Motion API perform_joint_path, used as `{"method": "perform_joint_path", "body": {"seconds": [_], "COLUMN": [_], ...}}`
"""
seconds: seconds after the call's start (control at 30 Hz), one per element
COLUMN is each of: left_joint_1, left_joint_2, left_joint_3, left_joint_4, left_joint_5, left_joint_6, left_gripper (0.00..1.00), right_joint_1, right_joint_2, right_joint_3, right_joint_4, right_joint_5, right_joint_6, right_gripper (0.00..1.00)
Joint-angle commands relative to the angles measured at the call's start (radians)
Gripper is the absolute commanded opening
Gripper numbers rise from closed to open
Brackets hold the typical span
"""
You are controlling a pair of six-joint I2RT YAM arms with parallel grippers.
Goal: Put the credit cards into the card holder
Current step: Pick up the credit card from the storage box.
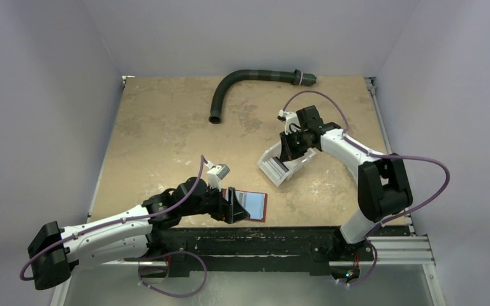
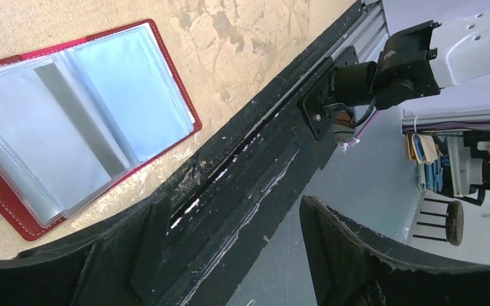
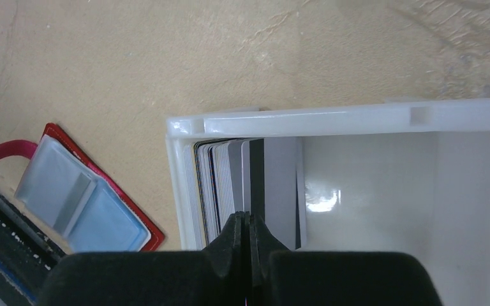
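Observation:
The card holder lies open near the table's front edge, dark red with clear sleeves up. My left gripper hangs open above its left part, nothing between the fingers. Several credit cards stand on edge, packed against one end of a white bin. My right gripper reaches down into the bin and is shut at the top of the stack.
A curved black hose lies at the back of the table. A black mounting rail runs along the near edge, right below the card holder. Grey walls close in both sides.

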Motion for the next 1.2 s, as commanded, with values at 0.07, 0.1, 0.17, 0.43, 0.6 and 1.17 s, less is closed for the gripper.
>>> {"method": "perform_joint_path", "body": {"seconds": [0.07,0.1,0.17,0.43,0.6,1.17], "left_joint_1": [0.005,0.005,0.005,0.005,0.005,0.098], "left_joint_2": [0.010,0.012,0.017,0.031,0.040,0.298], "left_joint_3": [-0.003,-0.006,-0.012,-0.023,-0.025,0.006], "left_joint_4": [0.067,0.073,0.074,0.130,0.142,0.427], "left_joint_5": [-0.008,-0.009,-0.007,0.004,0.008,0.065], "left_joint_6": [-0.012,-0.014,-0.022,-0.033,-0.035,-0.096], "left_gripper": [0.79,0.79,0.79,0.79,0.79,0.76], "right_joint_1": [-0.002,-0.001,-0.001,-0.001,-0.001,0.000], "right_joint_2": [-0.080,-0.082,-0.089,-0.099,-0.089,0.062], "right_joint_3": [-0.001,-0.001,-0.007,-0.045,-0.031,-0.023], "right_joint_4": [0.059,0.060,0.066,0.108,0.080,0.101], "right_joint_5": [0.073,0.078,0.095,0.158,0.106,-0.177], "right_joint_6": [0.025,0.025,0.025,0.069,0.072,0.053], "right_gripper": [0.00,0.00,0.00,0.00,0.43,0.80]}}
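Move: The credit cards stand in the storage box just behind and left of the right hand's closed fingers, about 2 cm back, 2 cm left and 3 cm lower. The storage box's middle is some 2 cm ahead and 2 cm right of that hand. The open card holder lies roughly 16 cm back and 11 cm left of it. From the left hand the cards are about 18 cm ahead, 12 cm right and 9 cm lower. Right hand lifts 2 cm, opens wide, then sinks 4 cm back-left around the cards; left hand lowers forward-right. ##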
